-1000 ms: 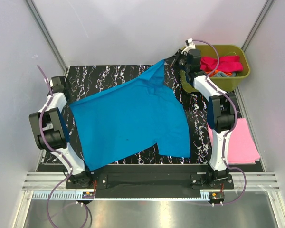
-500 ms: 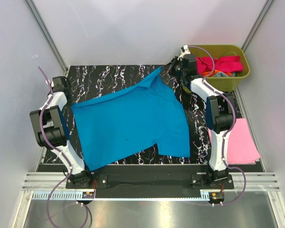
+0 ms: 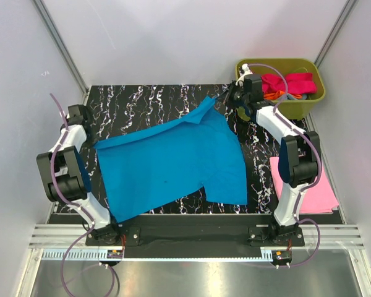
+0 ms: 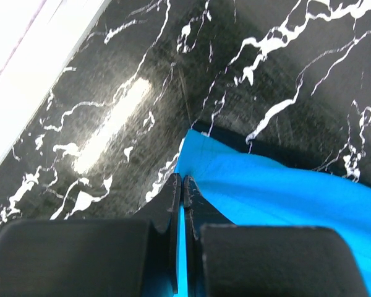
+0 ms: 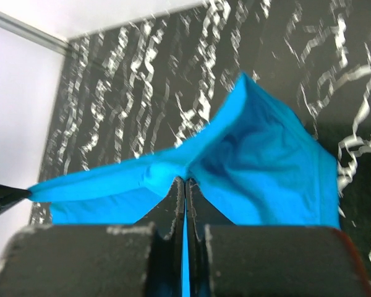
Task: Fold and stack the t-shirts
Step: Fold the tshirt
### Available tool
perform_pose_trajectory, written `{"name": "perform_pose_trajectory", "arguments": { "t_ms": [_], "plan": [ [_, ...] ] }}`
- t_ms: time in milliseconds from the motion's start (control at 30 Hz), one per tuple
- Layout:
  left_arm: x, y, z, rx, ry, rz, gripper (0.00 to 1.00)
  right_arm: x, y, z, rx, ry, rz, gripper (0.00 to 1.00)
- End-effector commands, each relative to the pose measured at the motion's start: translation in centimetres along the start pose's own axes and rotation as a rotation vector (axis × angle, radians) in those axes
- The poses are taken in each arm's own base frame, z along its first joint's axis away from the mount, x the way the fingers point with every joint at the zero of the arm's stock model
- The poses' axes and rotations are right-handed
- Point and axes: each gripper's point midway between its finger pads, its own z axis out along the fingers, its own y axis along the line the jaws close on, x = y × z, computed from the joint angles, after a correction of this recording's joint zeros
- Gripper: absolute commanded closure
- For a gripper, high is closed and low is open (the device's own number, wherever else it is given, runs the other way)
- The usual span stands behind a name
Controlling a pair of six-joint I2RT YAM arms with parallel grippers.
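A bright cyan-blue t-shirt (image 3: 173,164) lies spread over the black marbled table (image 3: 136,102), with its far edge lifted between both arms. My left gripper (image 3: 91,137) is shut on the shirt's far left corner; the left wrist view shows cloth (image 4: 284,198) pinched between the closed jaws of this gripper (image 4: 182,182). My right gripper (image 3: 227,97) is shut on the far right corner, and there too the blue fabric (image 5: 260,161) bunches at the tips of the gripper (image 5: 185,181). A folded light pink t-shirt (image 3: 310,185) lies at the right edge.
An olive-green tub (image 3: 316,94) stands at the back right, holding magenta and orange shirts (image 3: 290,82), close behind my right wrist. Grey walls enclose the table on three sides. The arm bases sit on the near rail.
My right gripper has come down and toward the near side with the shirt's corner, lowering the far edge. The left corner has shifted slightly nearer too.
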Motion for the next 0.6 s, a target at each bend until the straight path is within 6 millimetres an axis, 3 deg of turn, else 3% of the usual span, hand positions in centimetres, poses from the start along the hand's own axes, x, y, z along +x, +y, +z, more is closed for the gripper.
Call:
{"name": "perform_pose_trajectory", "arguments": {
  "t_ms": [0,300,567],
  "plan": [
    [0.7,1.1,-1.6,-0.015,-0.001,-0.024,1.0,0.4,-0.7,-1.7,0.039,0.016,-0.029,1.0],
    [4.5,1.6,-1.6,-0.003,0.082,-0.031,1.0,2.0,-2.9,-2.6,0.118,0.063,-0.076,1.0],
    [6.5,2.1,-1.7,-0.008,0.127,-0.04,1.0,1.1,-2.6,-3.5,0.135,0.043,-0.113,1.0]
  ]
}}
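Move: Each hand already holds the lifted far edge of the blue t-shirt, the left at its left corner, the right near its other end. The middle of the shirt lying on the table is about 7 cm back and 31 cm to the right of the left hand, some 6 cm lower. From the right hand it is roughly 20 cm back, 18 cm left and 19 cm below; the green bin stands about 23 cm to that hand's right, 8 cm farther out and 10 cm lower. Both hands keep their closed pinch on the t-shirt's far edge and bring it back and down over the lying cloth, the left drawing back about 6 cm while drifting right and, after a nearly level start, sinking some 4 cm towards the table. The right mostly lowers, about 6 cm, easing back and to the right by 2 to 3 cm and slowing to a near stop, while both wrists tip the fingers roughly 10 degrees more steeply downward. ##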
